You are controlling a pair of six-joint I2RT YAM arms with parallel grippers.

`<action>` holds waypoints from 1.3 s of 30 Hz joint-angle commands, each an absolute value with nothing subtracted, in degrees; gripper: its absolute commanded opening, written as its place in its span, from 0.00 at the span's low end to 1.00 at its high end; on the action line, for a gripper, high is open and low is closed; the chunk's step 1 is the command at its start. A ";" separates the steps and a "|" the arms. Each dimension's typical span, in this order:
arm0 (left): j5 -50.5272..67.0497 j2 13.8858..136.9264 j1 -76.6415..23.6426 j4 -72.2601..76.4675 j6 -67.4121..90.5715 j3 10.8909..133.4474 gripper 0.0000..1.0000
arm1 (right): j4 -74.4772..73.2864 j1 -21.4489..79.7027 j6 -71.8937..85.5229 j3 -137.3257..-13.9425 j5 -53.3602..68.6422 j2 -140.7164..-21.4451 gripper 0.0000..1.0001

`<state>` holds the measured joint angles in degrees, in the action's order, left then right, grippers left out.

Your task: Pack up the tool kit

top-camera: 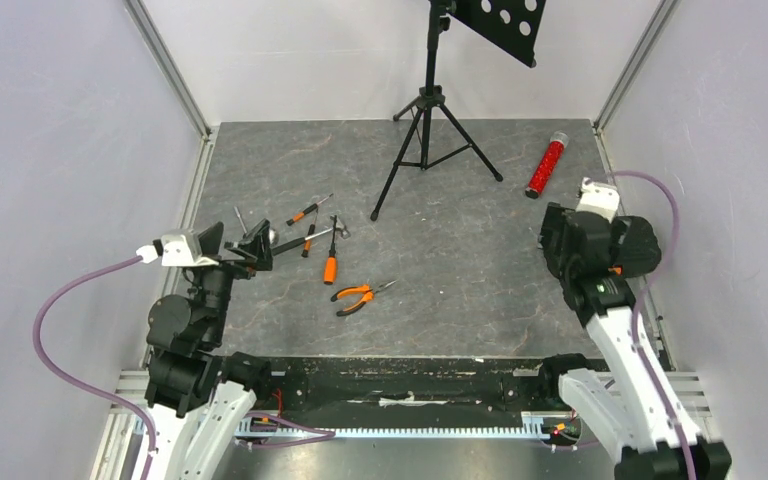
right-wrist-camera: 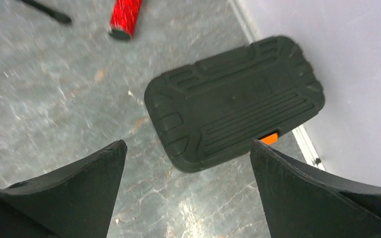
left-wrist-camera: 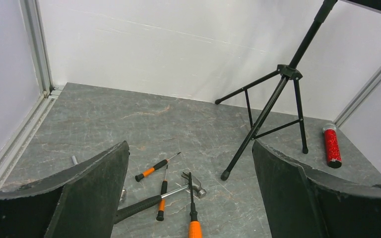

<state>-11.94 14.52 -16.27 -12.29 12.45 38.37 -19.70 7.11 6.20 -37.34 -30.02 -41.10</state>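
The tool kit's black ribbed case (right-wrist-camera: 233, 106) lies closed on the grey floor by the right wall, its orange latch (right-wrist-camera: 269, 138) facing me. My right gripper (right-wrist-camera: 187, 146) hovers open just short of it; in the top view the arm (top-camera: 585, 245) hides the case. Loose tools lie at the left: a hammer (left-wrist-camera: 196, 186), three orange-and-black screwdrivers (left-wrist-camera: 154, 168) (left-wrist-camera: 162, 198) (left-wrist-camera: 193, 223), and pliers (top-camera: 360, 293). My left gripper (left-wrist-camera: 189, 148) stands open and empty just left of and above that cluster (top-camera: 257, 243).
A black tripod stand (top-camera: 430, 130) stands at the back centre, one foot (left-wrist-camera: 225, 174) close to the tools. A red glittery tube (top-camera: 546, 165) lies at the back right. White walls with metal rails (top-camera: 200, 170) close in the floor.
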 commanded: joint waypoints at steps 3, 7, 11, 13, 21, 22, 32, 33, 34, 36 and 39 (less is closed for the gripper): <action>-13.44 11.49 -17.02 -13.49 12.19 38.12 1.00 | -27.88 6.56 6.27 -46.32 -27.69 -57.52 0.98; -14.07 10.38 -18.33 -13.62 11.51 38.14 1.00 | -27.15 4.75 5.79 -48.84 -22.40 -63.73 0.98; -14.49 9.55 -19.47 -13.70 11.04 37.92 1.00 | -25.16 3.88 3.43 -50.21 -16.92 -68.28 0.98; -14.69 9.13 -19.98 -13.71 10.90 37.89 1.00 | -24.82 3.57 2.54 -51.01 -15.33 -70.32 0.98; -14.68 8.30 -20.53 -13.84 10.72 37.87 1.00 | -24.13 0.50 1.85 -51.11 -12.88 -75.89 0.98; -14.68 8.34 -20.56 -13.84 10.72 37.82 1.00 | -23.96 0.37 2.02 -50.94 -11.60 -76.24 0.98; -14.59 8.52 -20.57 -13.86 10.72 37.76 1.00 | -23.22 0.31 2.33 -47.04 -5.83 -78.66 0.98; -14.60 8.49 -20.56 -13.89 10.72 37.73 1.00 | -23.14 0.34 2.37 -46.57 -5.90 -78.66 0.98; -14.60 8.45 -20.52 -13.89 10.71 37.71 1.00 | -23.05 0.40 2.42 -46.14 -5.98 -78.67 0.98; -14.59 8.49 -20.56 -13.89 10.64 37.74 1.00 | -22.87 0.38 2.55 -45.33 -7.13 -78.43 0.98; -14.68 8.53 -20.65 -13.88 10.63 37.71 1.00 | -22.67 0.30 3.05 -45.00 -10.04 -77.60 0.98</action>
<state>-13.58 8.73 -20.40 -14.46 12.34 38.06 -22.35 0.49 2.24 -47.07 -8.95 -77.91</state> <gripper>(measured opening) 0.994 0.979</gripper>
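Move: From the right gripper, the closed tool box's middle is about 6 cm ahead, 10 cm to the right and 17 cm down, its left end lying nearly straight ahead. The red tube lies some 26 cm ahead of this gripper, level sideways, and the stand's nearest foot about 22 cm ahead and 11 cm to the left. From the left gripper, the tool box is some 65 cm to the right and 12 cm ahead, about 32 cm lower. Lower the open right gripper about 13 cm to the left end of the tool box, quickly at first and then easing off, carrying it some 5 cm forward and a little left. Tip the fingers about 30 degrees further down and swing them slightly counter-clockwise, so that the right finger comes over the box's end and the left one over bare table. Meanwhile draw the empty left gripper back about 2 cm. ##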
